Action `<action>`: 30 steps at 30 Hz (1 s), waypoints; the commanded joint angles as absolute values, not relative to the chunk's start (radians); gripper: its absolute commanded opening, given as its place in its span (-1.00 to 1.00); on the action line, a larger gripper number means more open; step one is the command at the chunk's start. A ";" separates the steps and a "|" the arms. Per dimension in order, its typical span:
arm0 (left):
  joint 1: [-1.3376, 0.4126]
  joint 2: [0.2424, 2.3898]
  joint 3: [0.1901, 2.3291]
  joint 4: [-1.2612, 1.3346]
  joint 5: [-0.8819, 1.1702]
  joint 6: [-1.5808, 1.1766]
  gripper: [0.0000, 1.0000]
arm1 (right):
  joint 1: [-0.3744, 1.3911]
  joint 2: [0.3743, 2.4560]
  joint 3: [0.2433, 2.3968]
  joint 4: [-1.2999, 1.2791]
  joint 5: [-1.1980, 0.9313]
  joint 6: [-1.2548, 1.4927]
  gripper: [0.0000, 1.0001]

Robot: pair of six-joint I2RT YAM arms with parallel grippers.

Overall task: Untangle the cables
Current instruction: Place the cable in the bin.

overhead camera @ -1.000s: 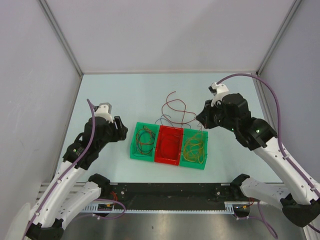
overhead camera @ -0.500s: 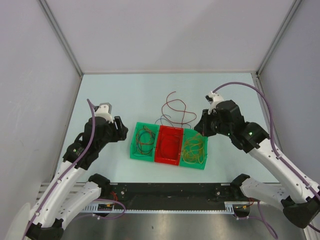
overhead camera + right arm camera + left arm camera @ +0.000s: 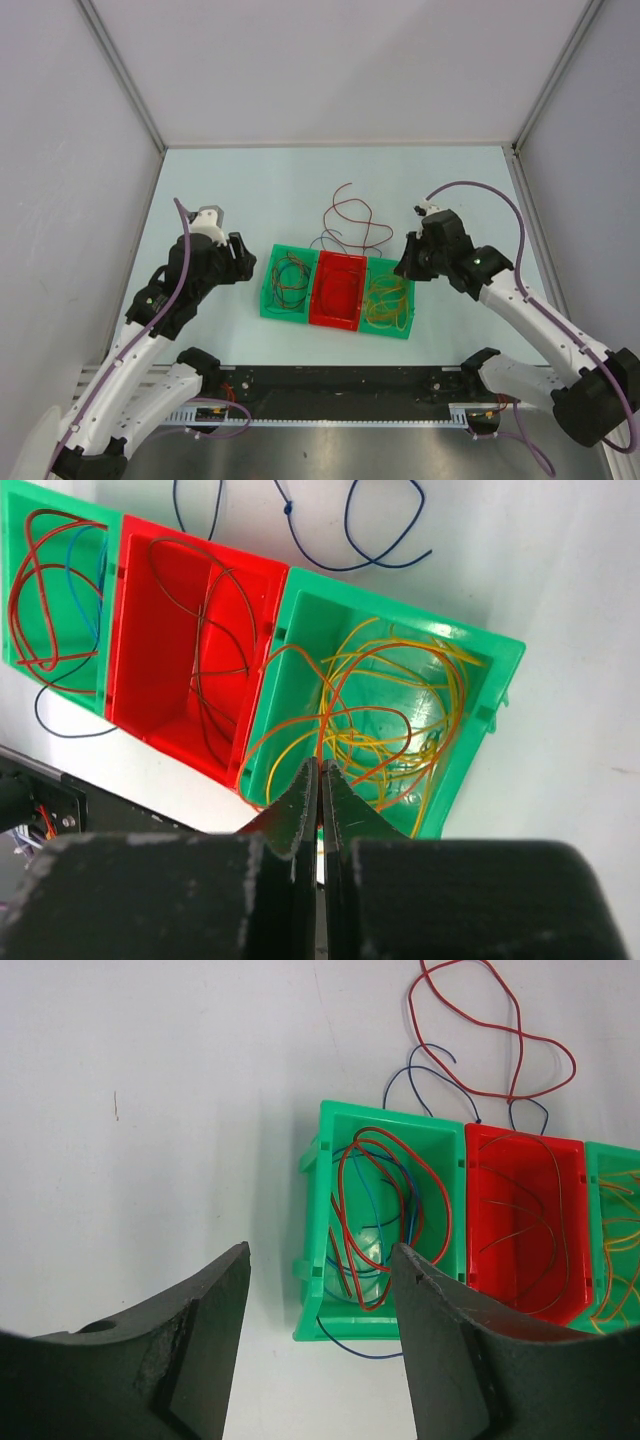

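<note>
Three bins stand in a row. The left green bin point(image 3: 268, 300) holds red and blue cables point(image 3: 385, 1190), and a blue loop point(image 3: 360, 1345) hangs out over its near wall. Thin dark cables lie in the red bin point(image 3: 335, 318). A heap of yellow-orange cables point(image 3: 400, 710) fills the right green bin point(image 3: 500, 680). A red cable point(image 3: 345, 210) and a blue cable point(image 3: 325, 240) lie loose on the table behind the bins. My right gripper point(image 3: 321, 765) hangs over the right green bin point(image 3: 408, 300), shut on an orange cable. My left gripper point(image 3: 320, 1260) stands open and empty, left of the left green bin.
The white table is walled at the left, back and right. A black rail point(image 3: 330, 385) with both arm bases runs along the near edge. Purple hoses point(image 3: 500, 200) loop off the arms.
My right gripper has come nearer and lower, to the far right corner of the right green bin. The left arm has stayed still.
</note>
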State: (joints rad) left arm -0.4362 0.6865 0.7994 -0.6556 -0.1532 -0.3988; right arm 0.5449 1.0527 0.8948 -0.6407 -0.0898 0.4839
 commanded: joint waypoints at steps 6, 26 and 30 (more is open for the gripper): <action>-0.430 0.678 0.798 -0.629 -0.147 -0.382 0.27 | 0.538 1.173 0.815 -0.482 -0.150 0.540 -1.00; -0.430 0.687 0.798 -0.627 -0.149 -0.382 0.27 | 0.623 1.305 0.814 -0.492 -0.120 0.525 -0.77; -0.430 0.686 0.798 -0.629 -0.149 -0.382 0.27 | 0.626 1.267 0.863 -0.546 -0.092 0.509 -0.42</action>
State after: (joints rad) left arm -0.4362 0.6872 0.7994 -0.6552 -0.1532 -0.3988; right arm 0.6182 1.3186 0.7918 -0.5007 -0.1341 0.5270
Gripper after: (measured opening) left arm 0.636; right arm 0.221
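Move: The right hand, holding the orange-red cable, has the right green bin it is bound for almost straight beneath: its middle some 13 cm down, 3 cm to the left and 1 cm back. The red bin is about 14 cm to the hand's left and 1 cm ahead; the loose red cable lies roughly 17 cm ahead and 10 cm left. From the idle left hand the right green bin is about 30 cm to the right, 1 cm back and 17 cm lower. Down about 9 cm goes the right hand, drifting some 3 cm left, taking the pinched end of the orange-red cable into the right green bin over the yellow cable while its fingers tip about 10 degrees steeper. Once down, it stays at that height and its shut fingers begin to part, to roughly a fifth of their range. ##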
